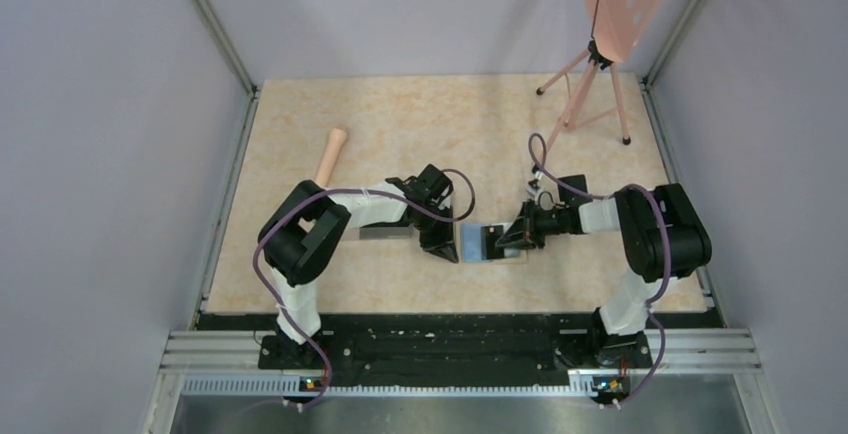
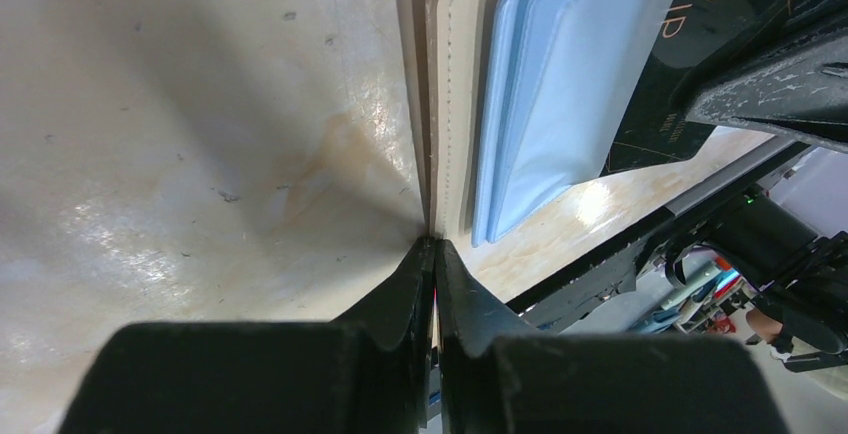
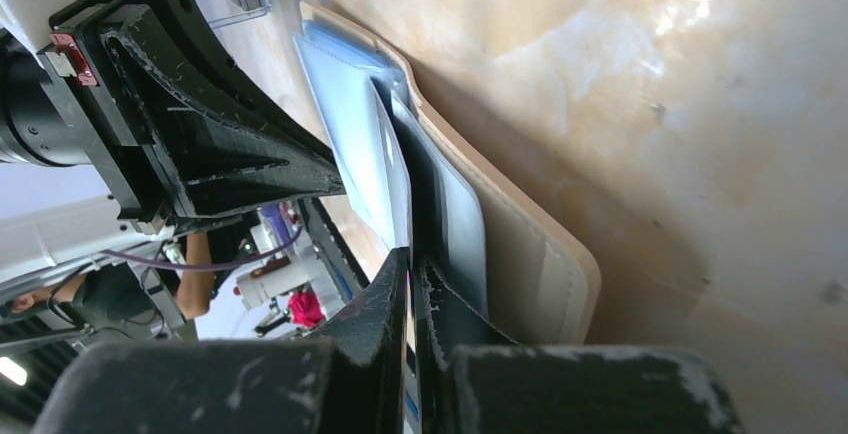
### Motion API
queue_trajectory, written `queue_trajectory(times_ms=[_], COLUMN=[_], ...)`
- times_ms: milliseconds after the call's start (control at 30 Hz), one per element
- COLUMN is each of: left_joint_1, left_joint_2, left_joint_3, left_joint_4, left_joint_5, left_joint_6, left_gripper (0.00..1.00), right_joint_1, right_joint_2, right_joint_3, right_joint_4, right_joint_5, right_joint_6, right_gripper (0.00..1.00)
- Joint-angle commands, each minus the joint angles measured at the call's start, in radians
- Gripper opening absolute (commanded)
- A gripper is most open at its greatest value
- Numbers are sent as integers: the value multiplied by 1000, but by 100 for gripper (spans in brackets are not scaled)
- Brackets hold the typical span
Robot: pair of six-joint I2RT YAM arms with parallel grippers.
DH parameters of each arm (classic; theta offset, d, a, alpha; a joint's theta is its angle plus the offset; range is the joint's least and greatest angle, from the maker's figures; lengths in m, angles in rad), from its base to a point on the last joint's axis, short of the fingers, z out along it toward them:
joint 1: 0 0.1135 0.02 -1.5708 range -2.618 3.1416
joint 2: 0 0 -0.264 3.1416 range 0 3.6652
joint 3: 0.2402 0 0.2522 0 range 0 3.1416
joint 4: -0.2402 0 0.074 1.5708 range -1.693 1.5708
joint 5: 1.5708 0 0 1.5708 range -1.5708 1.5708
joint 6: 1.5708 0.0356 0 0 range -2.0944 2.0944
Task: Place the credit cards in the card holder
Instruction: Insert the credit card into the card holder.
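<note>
The tan card holder (image 1: 474, 243) lies open between the two arms. Its grey-blue pockets (image 2: 560, 84) face the right arm. My left gripper (image 2: 435, 244) is shut on the edge of the holder's tan flap (image 2: 448, 104), and the top view shows that left gripper (image 1: 447, 245) just left of the holder. My right gripper (image 3: 413, 259) is shut on a thin black credit card (image 3: 398, 169), seen edge-on, with its far end inside the blue pockets. From the left wrist the same black card (image 2: 672, 74) shows light lettering, partly under the pocket.
A clear plastic box (image 1: 385, 233) lies under the left forearm. A peach wooden handle (image 1: 331, 154) rests at the back left. A pink tripod stand (image 1: 590, 84) occupies the back right corner. A metal rail (image 1: 460, 349) runs along the table's near edge.
</note>
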Motion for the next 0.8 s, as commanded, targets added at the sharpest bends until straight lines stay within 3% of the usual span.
queue_trajectory(times_ms=[0, 267, 400, 567, 767], left_joint_1=[-12, -14, -14, -14, -14], left_joint_2=[55, 64, 68, 69, 67], left_joint_3=[2, 12, 18, 21, 23], left_joint_4=[-34, -43, -47, -52, -58], left_joint_5=[-107, -110, -112, -115, -121], left_joint_6=[35, 39, 40, 42, 44], left_gripper=[9, 9, 9, 9, 9], right_joint_1=[53, 105, 118, 125, 149], right_joint_2=[27, 20, 7, -38, -105], right_joint_3=[28, 101, 119, 155, 208], right_joint_4=[-84, -187, -215, -318, -414], right_joint_5=[34, 93, 109, 212, 348], right_joint_6=[-46, -71, -61, -82, -96], right_gripper=[0, 0, 5, 15, 38])
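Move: The right hand, shut on the right edge of the upright-leaning credit card, has the card holder's left pocket about 5 cm to its left, level fore and aft and roughly 1 cm below. The right pocket lies some 3 cm to its right, also level fore and aft and about 1 cm lower. From the left hand, parked at the holder's near left corner, that left pocket is about 4 cm right, 3 cm ahead and 1 cm lower. Leftward first, the right hand slides the pinched card about 2 cm into the left pocket, then opens its fingers roughly a third and lets go, easing back to the right by just under 1 cm while they tip some 10 degrees more steeply down. The left hand stays still, its nearly shut fingertips against the holder's left edge. ##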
